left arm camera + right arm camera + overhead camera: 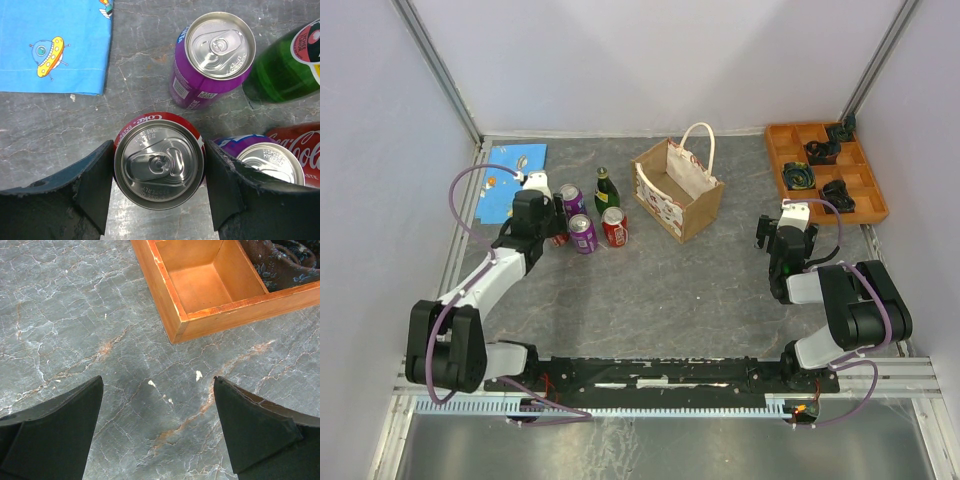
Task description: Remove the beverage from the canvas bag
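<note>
The canvas bag (677,190) stands open at the back middle of the table, one white handle up; only tan walls show inside it. Left of the bag, my left gripper (550,230) is shut on a red Coke can (159,160), a beverage held upright with one finger against each side. Around it stand a purple can (212,55), a green bottle (285,65), a second purple can (270,162) and another red Coke can (300,145). My right gripper (782,245) hangs open over bare table (157,390), far right of the bag.
A blue cloth (510,175) with cartoon prints lies at the back left, just beyond the cans. An orange compartment tray (825,170) with dark items sits at the back right; its corner (170,305) is close ahead of my right gripper.
</note>
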You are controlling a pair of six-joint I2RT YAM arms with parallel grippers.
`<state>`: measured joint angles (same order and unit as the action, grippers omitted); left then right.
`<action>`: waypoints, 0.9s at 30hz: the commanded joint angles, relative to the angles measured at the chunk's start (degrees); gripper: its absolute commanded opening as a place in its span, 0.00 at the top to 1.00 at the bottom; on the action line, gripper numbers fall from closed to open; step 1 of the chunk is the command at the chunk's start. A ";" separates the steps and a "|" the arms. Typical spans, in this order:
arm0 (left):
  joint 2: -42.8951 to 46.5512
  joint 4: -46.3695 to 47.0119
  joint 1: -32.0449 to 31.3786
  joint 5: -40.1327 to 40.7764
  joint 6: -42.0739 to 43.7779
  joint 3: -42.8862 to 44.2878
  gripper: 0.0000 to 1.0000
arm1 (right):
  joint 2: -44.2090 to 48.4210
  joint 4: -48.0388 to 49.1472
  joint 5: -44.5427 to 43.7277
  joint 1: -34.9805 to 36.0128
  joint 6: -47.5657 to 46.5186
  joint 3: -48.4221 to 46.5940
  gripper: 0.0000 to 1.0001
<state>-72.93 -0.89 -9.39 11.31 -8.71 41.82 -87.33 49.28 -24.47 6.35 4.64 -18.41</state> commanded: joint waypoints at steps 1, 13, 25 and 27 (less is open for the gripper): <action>-0.71 13.87 0.31 -1.52 -2.10 0.33 0.97 | 0.43 2.81 -0.12 0.00 -0.01 -1.54 0.01; -6.96 18.22 0.15 -11.11 -1.70 1.34 0.97 | 0.41 2.77 -0.12 -0.02 -0.07 -1.54 0.01; -8.10 16.45 -1.95 -13.79 -2.14 2.08 0.95 | 0.41 2.76 -0.14 -0.04 -0.06 -1.53 0.01; -7.90 14.98 -2.18 -12.93 -2.26 2.48 0.90 | 0.43 2.76 -0.08 -0.05 -0.07 -1.54 0.01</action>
<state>-81.01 10.76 -10.35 0.71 -8.73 40.93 -87.33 49.28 -24.45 6.35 4.64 -18.41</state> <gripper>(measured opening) 0.711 0.991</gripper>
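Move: The left hand, holding a Coke can upright, has the near purple can about 8 cm to its right, straight ahead 0. The far purple can stands some 8 cm ahead and 5 cm right, the standing Coke 2 cm ahead and 16 cm right; all their middles are about 4 cm below. From the right hand, the near purple can is about 55 cm left, 2 cm back and 2 cm higher. The left hand lowers its held Coke 2 cm, going about 5 cm right and forward, pushing the near purple can. ##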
